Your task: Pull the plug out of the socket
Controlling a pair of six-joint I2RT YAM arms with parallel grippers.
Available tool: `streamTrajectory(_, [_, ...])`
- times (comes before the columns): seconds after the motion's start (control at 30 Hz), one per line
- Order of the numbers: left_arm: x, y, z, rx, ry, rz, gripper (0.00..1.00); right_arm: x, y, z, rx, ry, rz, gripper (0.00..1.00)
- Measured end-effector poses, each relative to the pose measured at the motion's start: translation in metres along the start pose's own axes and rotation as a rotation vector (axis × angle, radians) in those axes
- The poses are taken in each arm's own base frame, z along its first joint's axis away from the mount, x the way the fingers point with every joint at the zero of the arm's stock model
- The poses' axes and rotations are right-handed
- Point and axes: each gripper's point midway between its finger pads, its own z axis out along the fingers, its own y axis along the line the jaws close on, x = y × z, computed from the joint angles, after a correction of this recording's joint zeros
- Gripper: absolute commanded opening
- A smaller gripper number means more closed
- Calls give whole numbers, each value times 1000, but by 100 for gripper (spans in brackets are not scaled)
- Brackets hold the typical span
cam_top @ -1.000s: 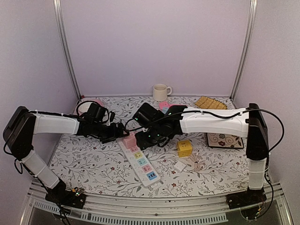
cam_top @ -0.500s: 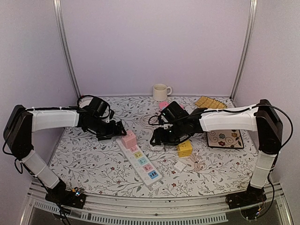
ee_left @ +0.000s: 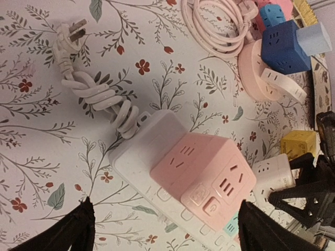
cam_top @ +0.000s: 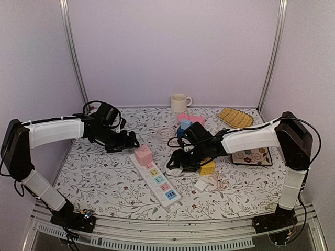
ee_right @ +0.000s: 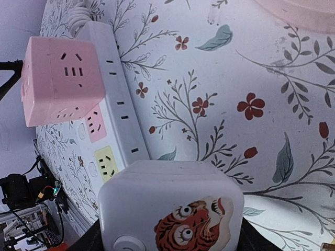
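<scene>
A white power strip (cam_top: 157, 180) with coloured sockets lies on the flowered table, and a pink cube adapter (cam_top: 143, 155) is plugged into its far end. My right gripper (cam_top: 180, 161) is opening around a white cube plug (cam_top: 174, 163) with a tiger sticker (ee_right: 199, 225). The plug is clear of the strip, just to the strip's right. The right wrist view shows the plug (ee_right: 172, 204) filling the space between my fingers, with the strip (ee_right: 118, 115) beyond it. My left gripper (cam_top: 131, 141) is open above the pink cube (ee_left: 204, 175), touching nothing.
A yellow cube (cam_top: 207, 166) and a small white adapter (cam_top: 201, 185) lie right of the white plug. Behind are a blue cube (cam_top: 184, 125), a coiled pink cable (ee_left: 214, 26), a mug (cam_top: 179, 102), a yellow mat (cam_top: 234, 117) and a patterned tile (cam_top: 251, 156).
My right gripper has come down just to the right of the strip, lowering the white plug toward the table. The left gripper has lifted slightly back from the strip's far end.
</scene>
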Motion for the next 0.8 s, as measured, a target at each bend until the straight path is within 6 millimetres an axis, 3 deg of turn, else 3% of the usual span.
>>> streamTrajectory(0.23, [-1,-1,-3,-3,-3,3,95,7,-20,2,13,12,47,84])
streamTrajectory(0.4, [-1,0,-4,-8,-5,4,95,10,-36,-12,42,-1,72,85])
streamTrajectory(0.63, [-4,-2,-9,0,-19,9,95,-2,-36,-40,86,-74,66,84])
streamTrajectory(0.8, [-5,-6,-10,1,-22,17,95,-4,-43,-48,171,-86,50,82])
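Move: The white plug, already off the strip and held by the right hand, goes to bare table about 4 cm to that hand's right, level with it and some 5 cm below. The yellow plug stands roughly 12 cm to the right and level, the small white plug 10 cm right and 7 cm back; the pink plug, still on the strip, is 13 cm left and 6 cm ahead. From the left hand the bare spot lies about 21 cm right, 5 cm back and 10 cm down. The white plug is lowered about 2 cm and let go as the right fingers open wide, the hand already drifting right. The hand then carries on right towards the yellow plug, away from the strip, about 6 cm in all, rising some 3 cm from its lowest point with a slight clockwise turn and tilt, fingers staying open. ##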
